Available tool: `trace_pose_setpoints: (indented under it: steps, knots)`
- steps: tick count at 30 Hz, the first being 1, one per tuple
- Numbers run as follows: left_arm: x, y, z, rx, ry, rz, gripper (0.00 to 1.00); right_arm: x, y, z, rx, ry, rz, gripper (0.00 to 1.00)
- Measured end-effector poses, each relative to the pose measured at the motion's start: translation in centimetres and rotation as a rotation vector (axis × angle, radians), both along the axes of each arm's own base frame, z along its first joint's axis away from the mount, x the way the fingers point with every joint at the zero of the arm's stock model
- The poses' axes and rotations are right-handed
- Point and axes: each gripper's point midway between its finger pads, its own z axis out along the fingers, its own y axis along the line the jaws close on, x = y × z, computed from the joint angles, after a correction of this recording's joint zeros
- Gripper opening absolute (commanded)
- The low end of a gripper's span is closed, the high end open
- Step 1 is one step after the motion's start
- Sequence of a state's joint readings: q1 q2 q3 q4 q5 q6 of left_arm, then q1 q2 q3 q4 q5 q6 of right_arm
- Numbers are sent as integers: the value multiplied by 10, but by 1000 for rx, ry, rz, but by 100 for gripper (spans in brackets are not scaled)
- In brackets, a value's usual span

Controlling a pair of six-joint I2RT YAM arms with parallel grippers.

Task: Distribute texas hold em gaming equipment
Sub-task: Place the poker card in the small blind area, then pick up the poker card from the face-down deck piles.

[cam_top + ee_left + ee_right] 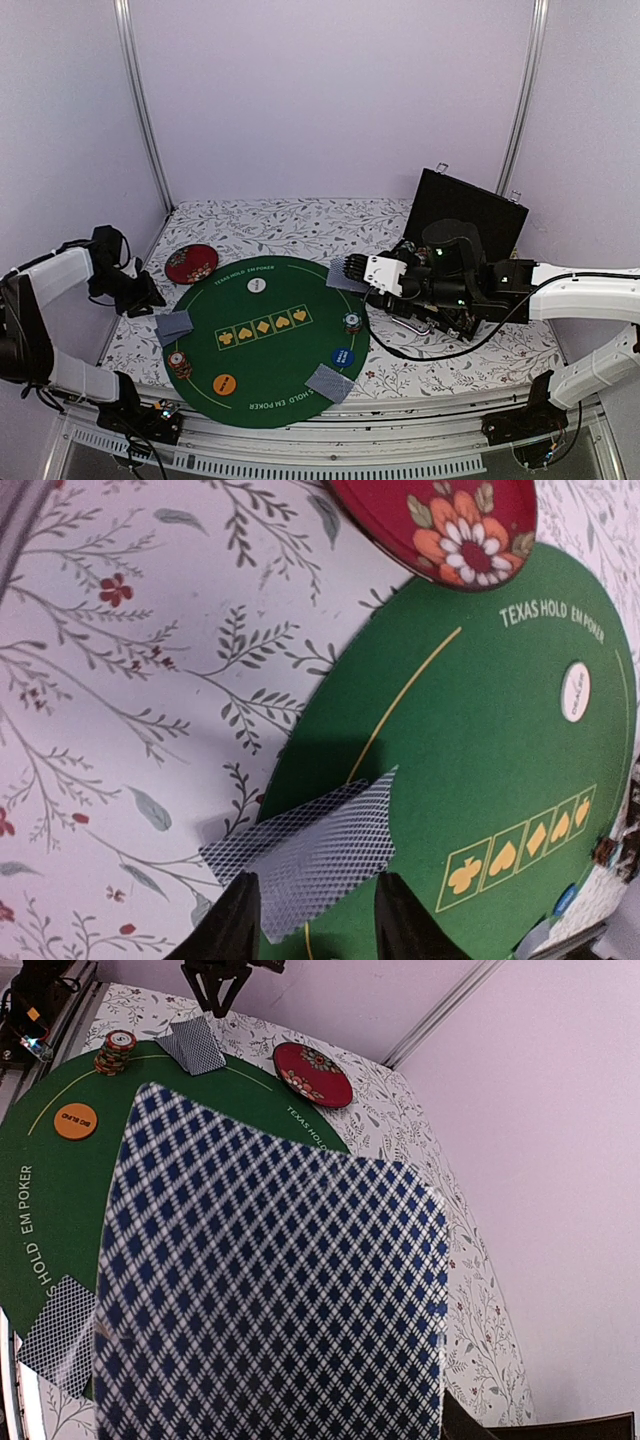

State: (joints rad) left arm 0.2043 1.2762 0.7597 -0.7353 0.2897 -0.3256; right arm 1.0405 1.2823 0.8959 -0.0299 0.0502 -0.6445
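Two playing cards (pixel 310 865) with blue-grey backs lie fanned on the left edge of the green poker mat (pixel 470 750). My left gripper (pixel 318 925) stands open just over their near end, a finger on each side. My right gripper (pixel 366 274) holds a few playing cards (pixel 270 1290) above the mat's right rim; they fill the right wrist view and hide its fingers. Chip stacks (pixel 179 362) (pixel 352 322), a white button (pixel 257 284), an orange button (pixel 225 383), a blue button (pixel 343 357) and another pair of cards (pixel 330 383) lie on the mat.
A dark red flowered disc (pixel 191 263) rests off the mat's far left edge. An open black case (pixel 470 215) stands behind the right arm. The mat lies on a floral tablecloth (pixel 300 222) enclosed by white walls.
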Motion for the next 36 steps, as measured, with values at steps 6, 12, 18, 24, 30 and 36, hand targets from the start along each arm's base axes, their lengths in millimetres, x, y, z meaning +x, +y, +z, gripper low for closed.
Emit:
trace_pose_setpoints:
  steps: [6, 12, 18, 24, 30, 36]
  knots:
    - [2, 10, 29, 66, -62, 20, 50, 0, 0, 0, 0, 0, 0, 45]
    - [11, -5, 78, 27, -218, -5, 63, 0, -1, -1, -6, 3, 0, 45]
    - [17, -120, 184, -146, -582, -317, 94, -1, -1, -3, -13, 6, 1, 45]
    - [-20, -248, 236, -394, -697, -646, 98, 2, 4, 2, -9, 5, 2, 45]
    - [-24, -352, 210, -487, -566, -856, 98, 2, 10, 0, -16, 8, 9, 45]
    - [-35, -387, 193, -541, -502, -946, 94, 2, 11, -1, -19, 10, 10, 45]
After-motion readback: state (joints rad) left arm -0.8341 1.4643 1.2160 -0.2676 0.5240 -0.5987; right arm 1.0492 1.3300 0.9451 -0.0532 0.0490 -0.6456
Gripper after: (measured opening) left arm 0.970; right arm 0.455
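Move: The deck clamped in my right hand is what my left hand goes for: about 43 cm to its right, some 17 cm above it and 3 cm back. The two dealt cards lie about 5 cm below my left hand, 4 cm to its right; the chip stack stands under the deck, about 44 cm right and level ahead. The dealer button is 12 cm ahead and 24 cm right. From my right hand the deck sits about 3 cm left, 2 cm ahead. I lift my left hand off the dealt cards and sweep it nearly 40 cm right over the mat to the deck, climbing high and dipping at the end to finish some 19 cm up. On the way the fingers open almost fully and the hand turns clockwise until they point right, bracketing the deck's free end. My right hand keeps its grip, drifting about 1 cm left. ##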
